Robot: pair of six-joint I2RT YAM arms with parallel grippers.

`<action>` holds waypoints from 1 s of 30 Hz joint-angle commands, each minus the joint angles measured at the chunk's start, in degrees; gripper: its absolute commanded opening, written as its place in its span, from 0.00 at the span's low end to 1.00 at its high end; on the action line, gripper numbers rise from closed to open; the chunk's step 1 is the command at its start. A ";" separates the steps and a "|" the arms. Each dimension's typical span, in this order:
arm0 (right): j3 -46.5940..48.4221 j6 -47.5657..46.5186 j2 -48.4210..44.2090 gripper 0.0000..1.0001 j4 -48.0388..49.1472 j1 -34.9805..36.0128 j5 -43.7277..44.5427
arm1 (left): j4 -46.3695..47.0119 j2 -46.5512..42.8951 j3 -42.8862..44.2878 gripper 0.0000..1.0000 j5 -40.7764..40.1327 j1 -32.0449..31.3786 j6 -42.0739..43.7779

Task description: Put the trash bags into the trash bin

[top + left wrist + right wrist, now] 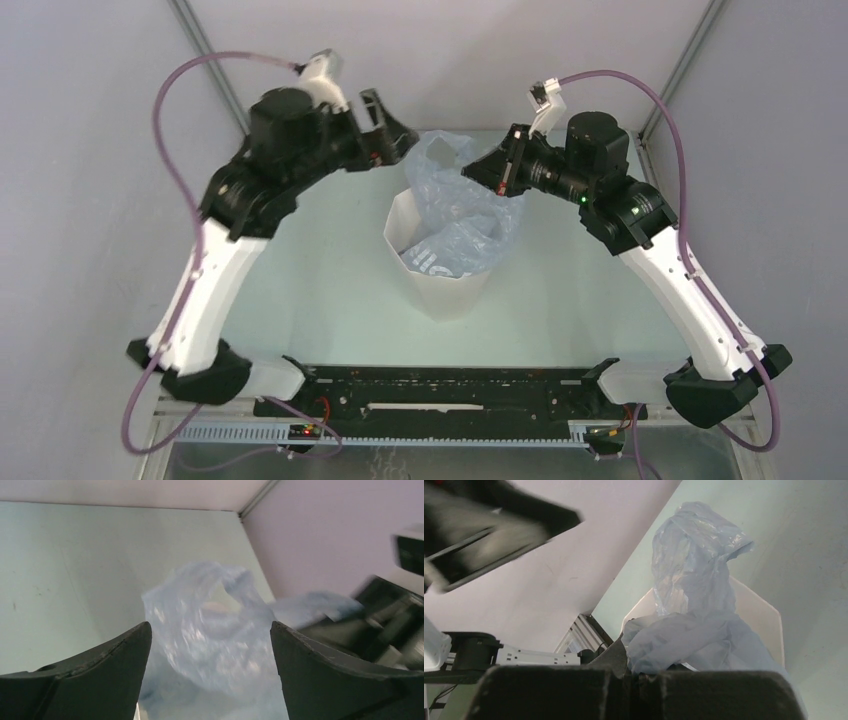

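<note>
The white faceted trash bin stands in the middle of the table. The pale-blue trash bag sits partly inside it, and its crumpled top and a loop handle rise above the rim. My left gripper hovers open just left of the bag's top. In the left wrist view its fingers stand wide apart with the bag beyond them, untouched. My right gripper is at the bag's right side. In the right wrist view this gripper is shut on a fold of the bag, above the bin's rim.
Grey enclosure walls and metal corner posts close in the table on three sides. The right arm shows blurred at the right of the left wrist view. The left arm crosses the top left of the right wrist view.
</note>
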 commanded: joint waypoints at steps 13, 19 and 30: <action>1.81 1.21 -3.06 0.00 0.13 1.04 1.68 | -6.93 20.75 18.88 0.33 -10.91 -3.62 11.76; 1.94 2.46 -4.70 0.00 -2.25 0.57 4.77 | 3.15 11.36 11.97 0.00 -6.16 -2.21 12.24; -11.70 14.94 -13.89 0.00 12.03 -3.15 2.18 | 45.01 -17.91 -39.00 0.06 23.80 17.15 -13.57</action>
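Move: The trash bag's free rim lies about 8 cm ahead of the open left hand, 5 cm to its right and 9 cm below. The bag part pinched in the right hand is some 10 cm to the left hand's right, 1 cm back and 4 cm lower; the trash bin's middle is roughly 12 cm back, 8 cm right, 30 cm below. From the right hand, that free rim lies about 9 cm ahead, 5 cm left, 5 cm below. Left reaches about 8 cm forward and down, pinches bag rim, draws back, up, leftward; right hand pulls rightward. ##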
